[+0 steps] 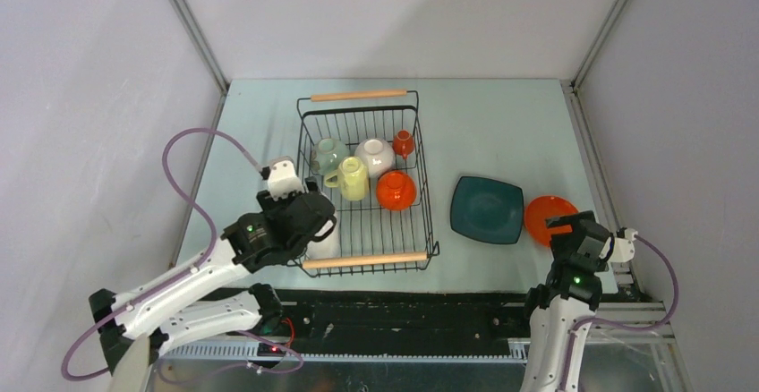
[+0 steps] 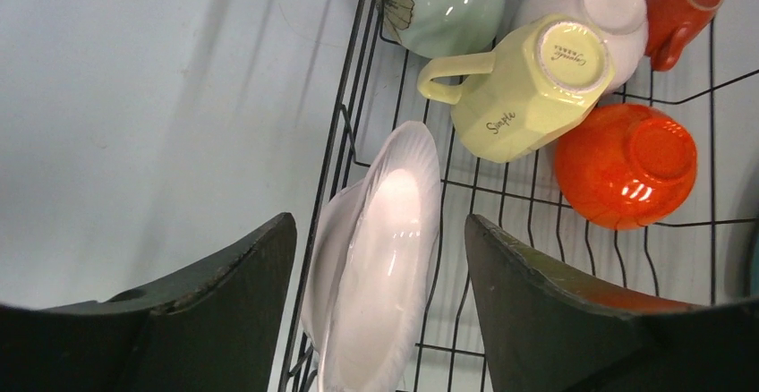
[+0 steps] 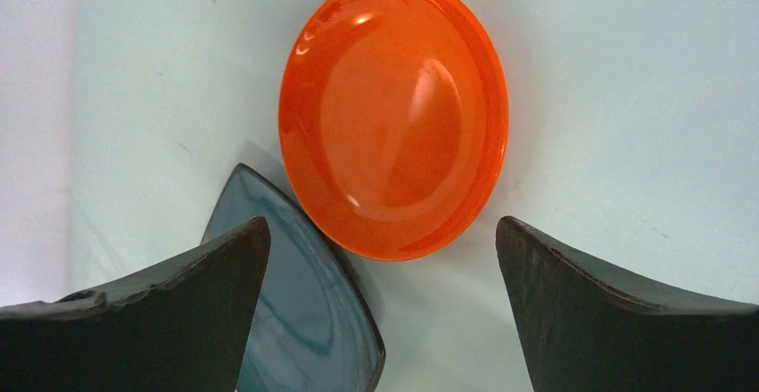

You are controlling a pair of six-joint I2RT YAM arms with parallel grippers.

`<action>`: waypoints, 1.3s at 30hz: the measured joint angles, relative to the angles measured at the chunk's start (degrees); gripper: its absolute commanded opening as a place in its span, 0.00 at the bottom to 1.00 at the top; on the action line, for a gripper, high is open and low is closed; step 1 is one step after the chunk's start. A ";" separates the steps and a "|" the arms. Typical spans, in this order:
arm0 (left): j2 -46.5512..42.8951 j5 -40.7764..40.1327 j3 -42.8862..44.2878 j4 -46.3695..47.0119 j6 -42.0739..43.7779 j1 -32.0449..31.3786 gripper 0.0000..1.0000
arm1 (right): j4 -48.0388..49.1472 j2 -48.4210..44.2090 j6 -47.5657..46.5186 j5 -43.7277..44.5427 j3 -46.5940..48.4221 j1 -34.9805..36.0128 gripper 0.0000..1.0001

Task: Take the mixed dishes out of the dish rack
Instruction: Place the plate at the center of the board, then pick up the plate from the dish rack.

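The black wire dish rack (image 1: 428, 204) stands mid-table. It holds a pale green bowl (image 1: 327, 154), a white bowl (image 1: 375, 155), a small orange cup (image 1: 404, 144), a pale yellow mug (image 1: 352, 178) and an orange bowl (image 1: 396, 190), all upside down or tipped. A white bowl (image 2: 380, 249) stands on edge against the rack's left wall. My left gripper (image 2: 380, 240) is open with this bowl between its fingers, not touching. A dark teal square plate (image 1: 486, 209) and an orange plate (image 1: 544, 216) lie on the table right of the rack. My right gripper (image 3: 383, 240) is open and empty just above them.
The rack's wooden handles (image 1: 359, 95) run along its far and near ends. Grey walls close in the table on the left, back and right. Bare table (image 1: 242, 155) lies left of the rack and behind the plates.
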 measured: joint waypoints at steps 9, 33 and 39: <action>5.86 1.16 1.22 -1.77 -0.57 0.00 0.58 | -1.18 -2.49 -0.02 -0.24 -0.02 0.22 1.00; 11.26 5.88 3.98 -0.85 3.02 0.02 0.37 | -1.07 -1.75 -0.48 -2.16 -0.66 0.33 0.99; 17.79 3.58 7.63 -4.96 1.60 0.07 0.22 | -1.05 -1.70 -0.55 -2.45 -0.66 0.33 1.00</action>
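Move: The white plate stands on edge in the rack, its middle roughly 9 cm below the left hand, about 3 cm ahead and 4 cm to its right. The yellow mug is some 12 cm ahead and 10 cm right of that hand, the mint cup about 18 cm ahead and 5 cm right, and the orange bowl about 10 cm ahead and 19 cm right, all some 10 cm below. From the right hand, the white plate lies about 56 cm left, 5 cm ahead and slightly higher. Around the white plate's upper rim the left fingers narrow from wide open to under a third open, one on each side of it. The hand first sinks about 2 cm, slides some 2.5 cm right over the plate, then sinks another centimetre while easing forward, tipping down and rolling its left side up, each by roughly 10 degrees. ##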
